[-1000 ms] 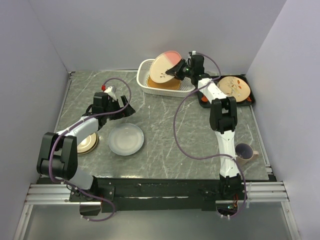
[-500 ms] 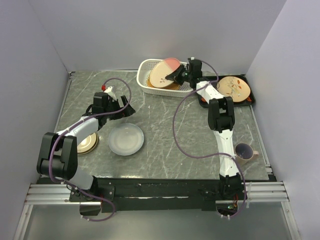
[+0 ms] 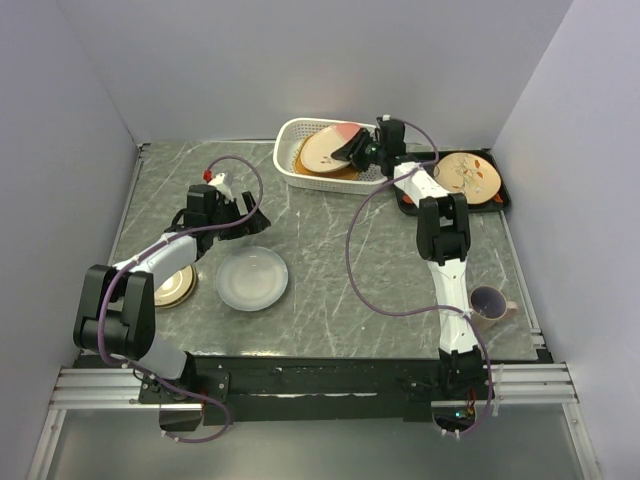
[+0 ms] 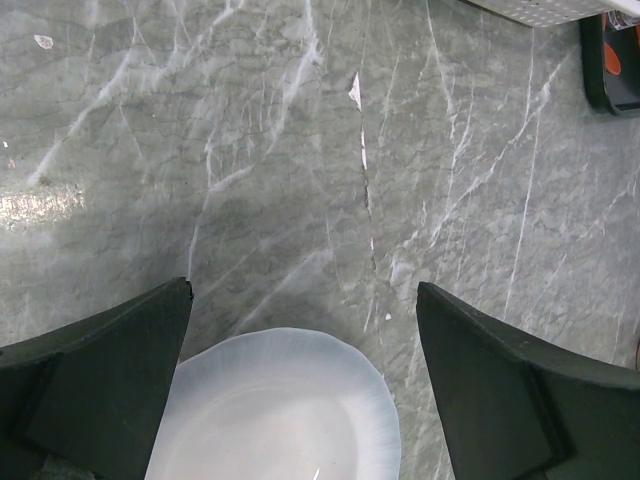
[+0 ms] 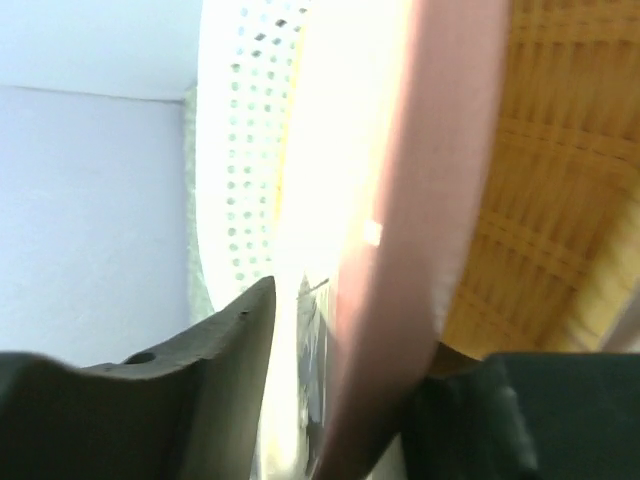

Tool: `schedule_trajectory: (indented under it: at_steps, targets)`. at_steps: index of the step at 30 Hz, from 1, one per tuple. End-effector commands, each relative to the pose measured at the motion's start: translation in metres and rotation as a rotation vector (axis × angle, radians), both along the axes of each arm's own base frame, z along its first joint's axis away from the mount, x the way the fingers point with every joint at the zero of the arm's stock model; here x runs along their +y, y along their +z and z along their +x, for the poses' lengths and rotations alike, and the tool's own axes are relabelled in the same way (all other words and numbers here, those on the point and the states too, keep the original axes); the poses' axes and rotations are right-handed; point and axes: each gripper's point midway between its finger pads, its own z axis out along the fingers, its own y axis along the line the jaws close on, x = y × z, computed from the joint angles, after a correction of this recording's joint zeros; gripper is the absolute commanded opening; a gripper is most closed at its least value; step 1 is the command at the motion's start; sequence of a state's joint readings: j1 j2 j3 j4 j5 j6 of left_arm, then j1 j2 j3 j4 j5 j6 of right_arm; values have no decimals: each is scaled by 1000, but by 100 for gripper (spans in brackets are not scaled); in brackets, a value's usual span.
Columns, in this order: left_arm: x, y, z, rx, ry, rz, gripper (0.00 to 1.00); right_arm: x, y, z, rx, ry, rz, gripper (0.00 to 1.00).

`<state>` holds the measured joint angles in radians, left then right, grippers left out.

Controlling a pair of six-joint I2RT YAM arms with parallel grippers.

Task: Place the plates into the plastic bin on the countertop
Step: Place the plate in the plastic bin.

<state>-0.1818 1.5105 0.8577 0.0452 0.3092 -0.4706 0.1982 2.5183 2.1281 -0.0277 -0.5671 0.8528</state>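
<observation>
A cream plate with a pink edge [image 3: 328, 148] lies tilted in the white plastic bin [image 3: 290, 130], on top of an orange plate [image 3: 298, 160]. My right gripper [image 3: 358, 152] is at that plate's right rim. In the right wrist view the pink rim [image 5: 430, 150] runs between the fingers of my right gripper [image 5: 350, 320], which is open, with a bright gap beside the left finger [image 5: 215, 350]. My left gripper [image 3: 245, 215] hangs open over the countertop [image 3: 330, 250], just behind a pale white plate [image 3: 252, 278]. That plate [image 4: 275, 410] shows low between the open jaws of my left gripper [image 4: 303, 290].
A tan plate with a brown rim [image 3: 172, 287] lies at the left, partly under my left arm. A black tray [image 3: 500, 200] at the back right carries a cream plate with red-orange leaf marks [image 3: 468, 175]. A mug [image 3: 487, 302] stands near the right edge. Walls enclose three sides.
The pink-edged plate has been lowered into the bin and lies a little flatter on the orange plate. My right gripper's jaws have parted from it. The left arm has not moved.
</observation>
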Motion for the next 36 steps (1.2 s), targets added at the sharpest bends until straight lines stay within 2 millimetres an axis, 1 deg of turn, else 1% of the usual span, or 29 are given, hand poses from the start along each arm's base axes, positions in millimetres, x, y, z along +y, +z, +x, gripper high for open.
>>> schedule_trajectory:
  at_steps: [1, 2, 3, 4, 5, 8, 9, 11, 12, 17, 19, 20, 21, 26, 31, 36]
  targets:
    - [0, 11, 7, -46, -13, 3, 99, -11, 37, 3, -94, 4, -61, 51]
    - [0, 11, 6, -46, -15, 2, 99, -14, 40, 4, -98, -1, -73, 52]
    - [0, 11, 7, -46, -13, 3, 99, -16, 36, 0, -66, -4, -92, 52]
    - [0, 11, 6, -46, -15, 2, 99, -19, 37, 1, -73, -5, -115, 53]
    - [-1, 11, 6, -44, -13, 0, 99, -21, 41, 2, -78, -6, -126, 54]
    - [-1, 12, 6, -45, -17, -3, 99, -26, 41, -4, -53, -2, -159, 56]
    - [-1, 13, 7, -48, -17, -4, 99, -29, 46, -6, -54, -2, -161, 56]
    - [-2, 13, 6, -47, -20, -7, 99, -32, 46, -9, -44, -1, -167, 58]
    - [-2, 13, 6, -47, -20, -7, 99, -34, 51, -11, -48, -1, -170, 59]
    - [-2, 13, 5, -47, -22, -9, 99, -37, 61, -17, -53, 8, -178, 71]
    - [-2, 14, 5, -49, -23, -8, 99, -39, 63, -20, -54, 13, -186, 80]
    - [-2, 14, 5, -49, -23, -8, 99, -39, 67, -19, -58, 11, -191, 82]
    - [-2, 15, 5, -49, -23, -8, 99, -40, 64, -21, -50, 14, -202, 84]
    - [-2, 16, 5, -53, -25, -6, 99, -47, 65, -24, -44, 3, -233, 86]
    - [-3, 13, 5, -44, -25, -8, 99, -59, 56, -25, -28, -21, -299, 87]
    - [-2, 14, 4, -44, -25, -8, 99, -69, 42, -26, 2, -40, -324, 87]
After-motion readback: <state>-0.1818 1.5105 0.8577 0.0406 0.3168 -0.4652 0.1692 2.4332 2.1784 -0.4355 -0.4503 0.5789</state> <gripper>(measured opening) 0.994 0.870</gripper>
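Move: In the bin, the pink-and-cream plate is still between the right fingers, which are already loosening; its middle lies about 3 cm ahead, 5 cm left and 2 cm below. The plastic bin's middle is some 4 cm left and 1 cm ahead, the orange wicker board in it 6 cm left, level fore and aft, both roughly 4 cm down. The black tray sits 30 cm right, 4 cm back, 8 cm lower. From the left hand, the plate is about 26 cm ahead and 19 cm right. Letting go of the plate, the right fingers open from about half to nearly wide while the hand draws off rightward about 5 cm and back nearly 3, away from the plate's middle. It first dips some 2.5 cm into the bin, then climbs most of that again, rolling about 15 degrees so its left side drops. ##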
